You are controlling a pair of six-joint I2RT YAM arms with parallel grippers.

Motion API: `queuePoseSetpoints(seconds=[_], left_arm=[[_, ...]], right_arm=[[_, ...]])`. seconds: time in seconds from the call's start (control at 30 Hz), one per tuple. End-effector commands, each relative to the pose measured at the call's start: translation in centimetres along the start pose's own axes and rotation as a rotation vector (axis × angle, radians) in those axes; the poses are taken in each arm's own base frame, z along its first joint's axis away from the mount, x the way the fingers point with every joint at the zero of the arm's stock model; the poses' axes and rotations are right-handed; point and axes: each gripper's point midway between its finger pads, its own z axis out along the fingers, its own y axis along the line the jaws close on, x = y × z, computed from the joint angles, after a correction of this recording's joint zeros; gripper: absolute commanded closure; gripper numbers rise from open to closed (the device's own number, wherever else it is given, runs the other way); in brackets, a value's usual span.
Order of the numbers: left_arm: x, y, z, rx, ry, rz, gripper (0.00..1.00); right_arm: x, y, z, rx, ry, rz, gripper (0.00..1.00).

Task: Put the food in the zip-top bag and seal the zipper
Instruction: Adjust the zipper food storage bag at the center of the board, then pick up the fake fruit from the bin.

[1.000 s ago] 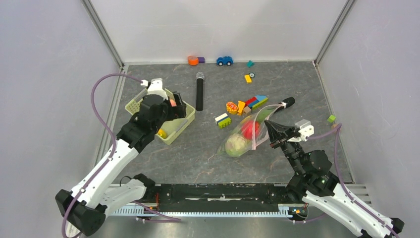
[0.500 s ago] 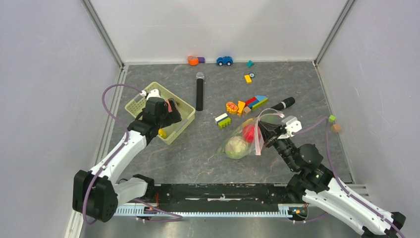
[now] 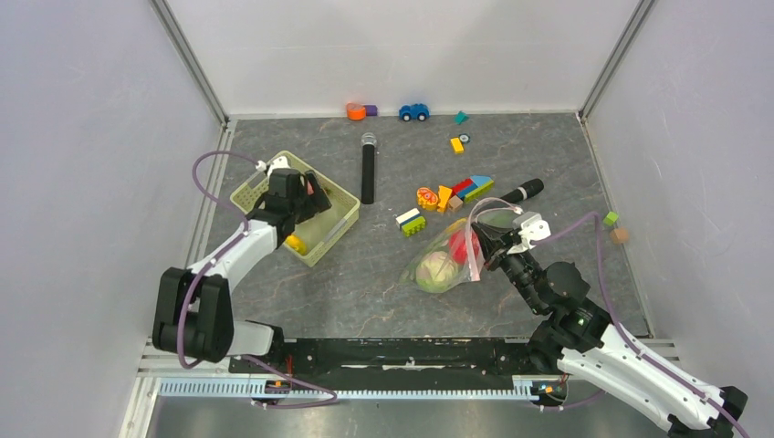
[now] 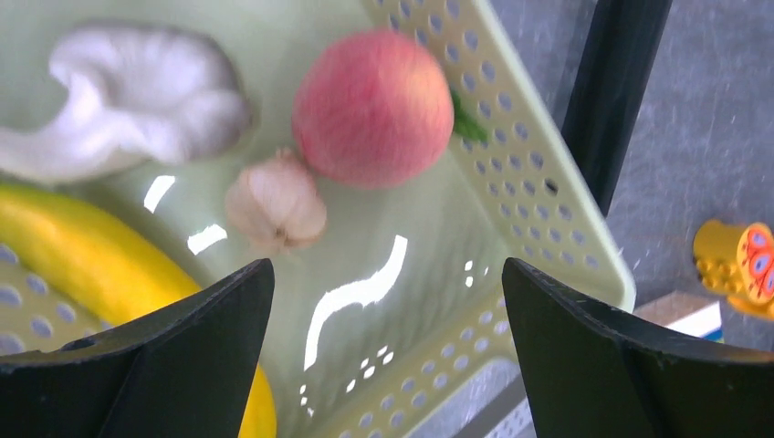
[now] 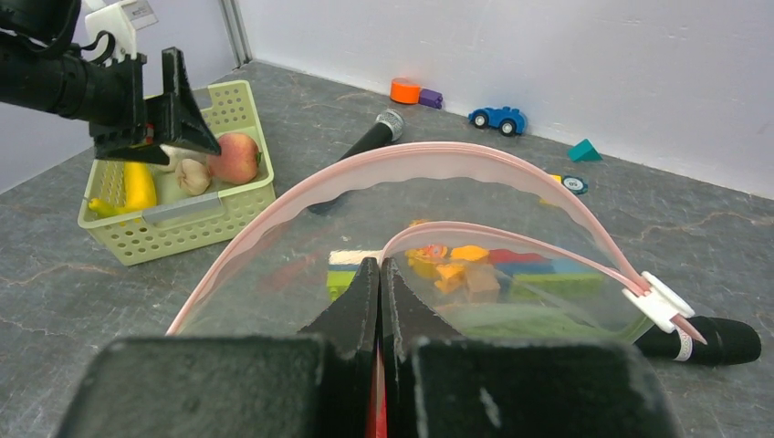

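The clear zip-top bag [image 3: 449, 258] lies at centre right, holding a green cabbage [image 3: 436, 270] and a red tomato [image 3: 462, 245]. My right gripper [image 3: 490, 248] is shut on the bag's near edge [image 5: 379, 274] and holds the mouth open. The pink zipper [image 5: 429, 153] arches above it, with its white slider [image 5: 659, 301] at the right. My left gripper [image 3: 306, 196] is open and empty, at rim height over the pale green basket [image 3: 339, 226]. In the left wrist view, a pinkish fruit [image 4: 372, 107], a garlic [image 4: 276, 203], a white mushroom [image 4: 137, 100] and a yellow banana [image 4: 91, 265] lie ahead of its jaws [image 4: 388, 338].
A black microphone [image 3: 368, 169] lies beside the basket, and another [image 3: 520, 192] lies behind the bag. Coloured blocks [image 3: 456, 193] are scattered behind the bag. A toy car [image 3: 413, 111] and small pieces stand by the back wall. Two small blocks [image 3: 615, 226] lie far right.
My left gripper has come down to the basket and its arm has drawn back to the left. My right gripper has shifted only slightly with the bag's edge.
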Motion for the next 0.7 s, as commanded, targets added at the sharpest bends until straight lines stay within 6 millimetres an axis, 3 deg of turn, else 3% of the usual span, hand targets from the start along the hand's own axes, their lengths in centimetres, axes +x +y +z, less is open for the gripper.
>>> queuePoseSetpoints(seconds=[0.0,0.1,0.27,0.53,0.67], left_arm=[[-6.3,-1.9,1.8,0.020,-0.171,-0.077,0.00],[-7.7,-2.4,3.7,0.009,-0.174,-0.065,0.00],[-7.5,-1.4,6.5,-0.082,-0.103,-0.029,0.00],[-4.7,-0.7,8.9,-0.085,0.012,-0.017,0.00],[-4.2,-1.1,9.7,-0.065,0.040,-0.021,0.00]], right_arm=[[-1.4,-0.2,0.1,0.016,-0.042,0.005,1.00],[-1.2,-0.2,0.2,0.013,-0.040,0.005,1.00],[-1.5,-0.2,0.2,0.016,-0.044,0.011,1.00],[-4.5,-1.7,0.1,0.111,-0.033,0.078,1.00],[-6.3,-1.9,0.7,0.133,-0.006,0.067,1.00]])
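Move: The peach in the basket is some 8 cm ahead of the open left hand, a couple of centimetres to its left and about 6 cm below the fingertips. The garlic bulb lies about 2 cm ahead and 5 cm left, the white mushroom 5 cm ahead and 13 cm left, and the banana 4 cm back and 10 cm left, all near 8 cm down. From the right hand, which holds the bag's rim, the peach is roughly 18 cm ahead, 40 cm left and 22 cm lower. Forward about 10 cm over the basket goes the left hand, fast at first, then easing down some 2 cm, until the peach shows between its wide-open fingers, still untouched. The right hand first stays in place, then lifts the pinched bag rim about 3 cm, drifting slightly right and turning some 5 degrees clockwise, its fingers still shut. ##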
